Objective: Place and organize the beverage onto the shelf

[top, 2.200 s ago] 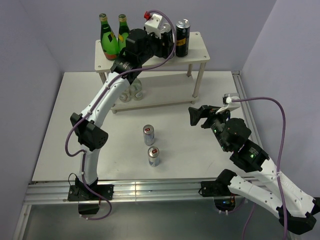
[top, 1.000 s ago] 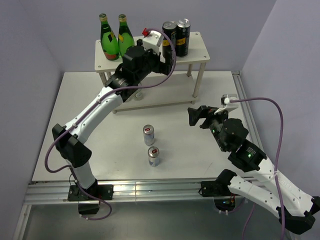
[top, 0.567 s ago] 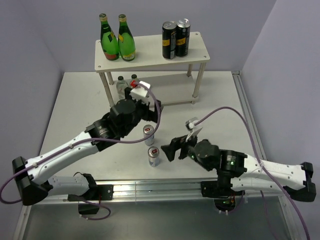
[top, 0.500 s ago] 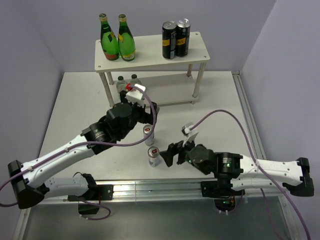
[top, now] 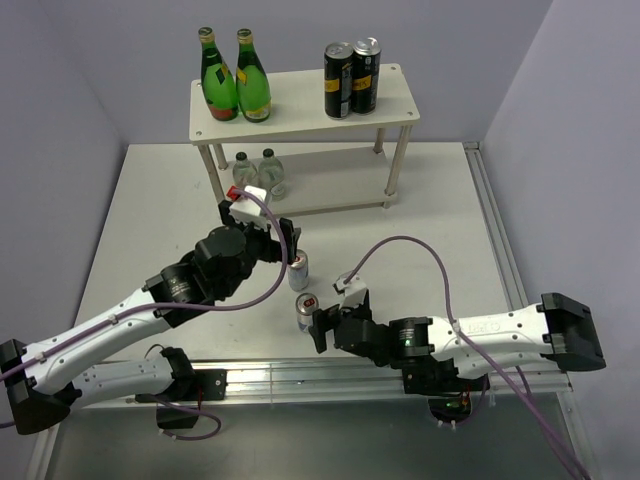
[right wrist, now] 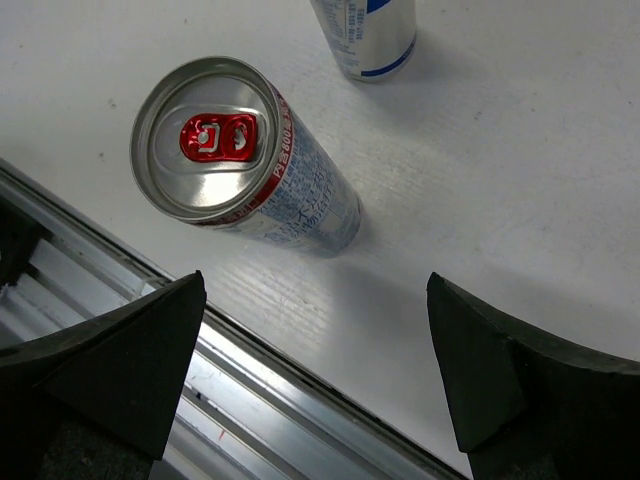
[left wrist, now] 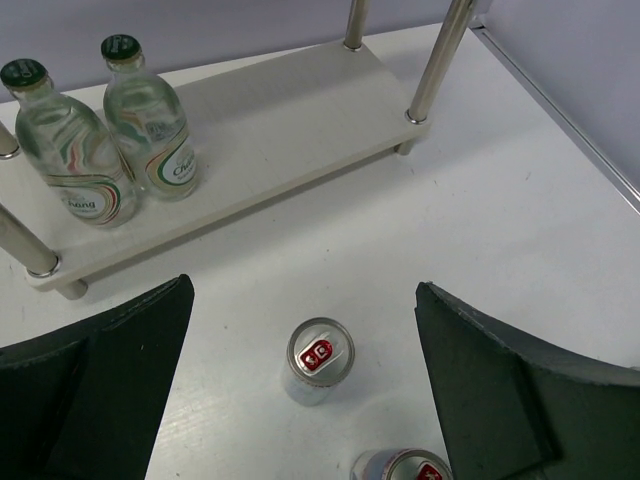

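Observation:
On the table stand two slim silver cans, the far one (top: 298, 270) and the near one (top: 306, 312). My left gripper (top: 284, 243) hovers open above the far can (left wrist: 320, 358), which shows between its fingers (left wrist: 120, 370). My right gripper (top: 318, 330) is open just right of the near can (right wrist: 240, 160), at the table's front edge; nothing lies between its fingers (right wrist: 130, 360). On the cream-white shelf (top: 300, 108), two black cans (top: 338, 67) (top: 365, 75) stand on the top board. Two clear green-capped bottles (left wrist: 75, 175) (left wrist: 155, 135) stand on the lower board (left wrist: 280, 130).
Two tall green glass bottles (top: 217, 80) (top: 250, 80) occupy the left end of the shelf's top board. A metal rail (right wrist: 250, 400) runs along the table's near edge, close under the right gripper. Purple cables trail from both wrists.
The left arm left the second black can on the top board and swung down over the far silver can. The right arm swept left and low to the near can.

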Controlling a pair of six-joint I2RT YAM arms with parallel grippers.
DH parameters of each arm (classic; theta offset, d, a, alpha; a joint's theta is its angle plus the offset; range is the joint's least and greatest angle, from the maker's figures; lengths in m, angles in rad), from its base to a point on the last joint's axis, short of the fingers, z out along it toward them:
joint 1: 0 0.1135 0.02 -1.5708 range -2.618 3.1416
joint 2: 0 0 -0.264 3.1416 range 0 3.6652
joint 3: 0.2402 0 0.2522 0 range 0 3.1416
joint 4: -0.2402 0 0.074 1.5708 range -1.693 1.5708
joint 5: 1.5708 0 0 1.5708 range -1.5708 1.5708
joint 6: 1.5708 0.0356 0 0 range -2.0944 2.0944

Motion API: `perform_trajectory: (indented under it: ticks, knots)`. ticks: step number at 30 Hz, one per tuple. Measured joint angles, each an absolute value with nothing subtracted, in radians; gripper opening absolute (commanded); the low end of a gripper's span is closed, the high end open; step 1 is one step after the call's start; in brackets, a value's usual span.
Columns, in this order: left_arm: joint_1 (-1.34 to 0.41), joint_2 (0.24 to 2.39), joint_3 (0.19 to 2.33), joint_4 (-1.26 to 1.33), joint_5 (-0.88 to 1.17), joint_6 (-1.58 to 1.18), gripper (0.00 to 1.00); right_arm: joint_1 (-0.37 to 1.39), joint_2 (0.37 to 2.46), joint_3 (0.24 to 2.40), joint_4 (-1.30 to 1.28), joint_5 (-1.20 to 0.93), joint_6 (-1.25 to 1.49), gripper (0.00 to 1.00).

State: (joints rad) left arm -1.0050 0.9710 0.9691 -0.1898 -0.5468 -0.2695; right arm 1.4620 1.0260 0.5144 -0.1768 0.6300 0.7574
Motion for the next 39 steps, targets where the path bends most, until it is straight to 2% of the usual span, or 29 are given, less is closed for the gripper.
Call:
perform_trajectory:
  ticks: [13,19,20,22,24,26,28,29,32,35,39]
  knots:
    - [-1.005,0.948,0.898,-0.187,-0.547,-0.279,0.99,1.464,1.245,0.506,0.145,0.689,0.691,0.99]
    - [-1.005,0.93,0.88,-0.179,-0.547,-0.279,0.99,1.464,1.376,0.5,0.334,0.756,0.632,0.91]
    - [-1.005,0.93,0.879,-0.177,-0.547,-0.279,0.99,1.464,1.397,0.497,0.368,0.773,0.623,0.89]
    - [-1.005,0.93,0.874,-0.175,-0.547,-0.279,0.99,1.464,1.441,0.496,0.429,0.805,0.599,0.79]
    - [-1.005,0.93,0.868,-0.173,-0.547,-0.279,0.99,1.464,1.485,0.496,0.487,0.834,0.573,0.64]
    - [-1.006,0.929,0.862,-0.171,-0.547,-0.279,0.99,1.464,1.518,0.496,0.532,0.865,0.55,0.54]
    - [-1.007,0.927,0.858,-0.169,-0.548,-0.28,0.99,1.464,1.534,0.497,0.569,0.884,0.53,0.49]
    - [-1.007,0.926,0.857,-0.169,-0.548,-0.28,0.99,1.464,1.54,0.497,0.58,0.889,0.526,0.4]
    - [-1.008,0.926,0.856,-0.168,-0.548,-0.28,0.99,1.464,1.537,0.496,0.58,0.893,0.522,0.28]
    - [-1.01,0.922,0.854,-0.167,-0.548,-0.28,0.99,1.464,1.49,0.483,0.531,0.894,0.532,0.24]
    - [-1.01,0.916,0.851,-0.164,-0.549,-0.28,0.99,1.464,1.317,0.471,0.342,0.929,0.589,0.23]
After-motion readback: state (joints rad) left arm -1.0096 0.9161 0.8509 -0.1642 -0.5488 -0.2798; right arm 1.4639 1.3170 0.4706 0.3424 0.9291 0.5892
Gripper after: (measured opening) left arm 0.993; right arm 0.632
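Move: The nearer of the two silver cans, standing near the table's front edge, is about 5 cm ahead of the right hand and 6 cm to its left, its middle some 4 cm below the fingertips. The farther can stands roughly 10 cm beyond it and 3 cm farther left. From the left hand, the nearer can lies about 9 cm back, 5 cm to the right and some 24 cm below. The nearer can is taken between the right hand's open fingers as that hand eases left and forward by about 6 and 5 cm, sinking slightly, its fingers tipping up some 15 degrees. They close on the can's sides below the rim, then the hand rises a good 2 cm and swings about 3 cm back right. The left hand, empty and open, sinks about 3 cm. ##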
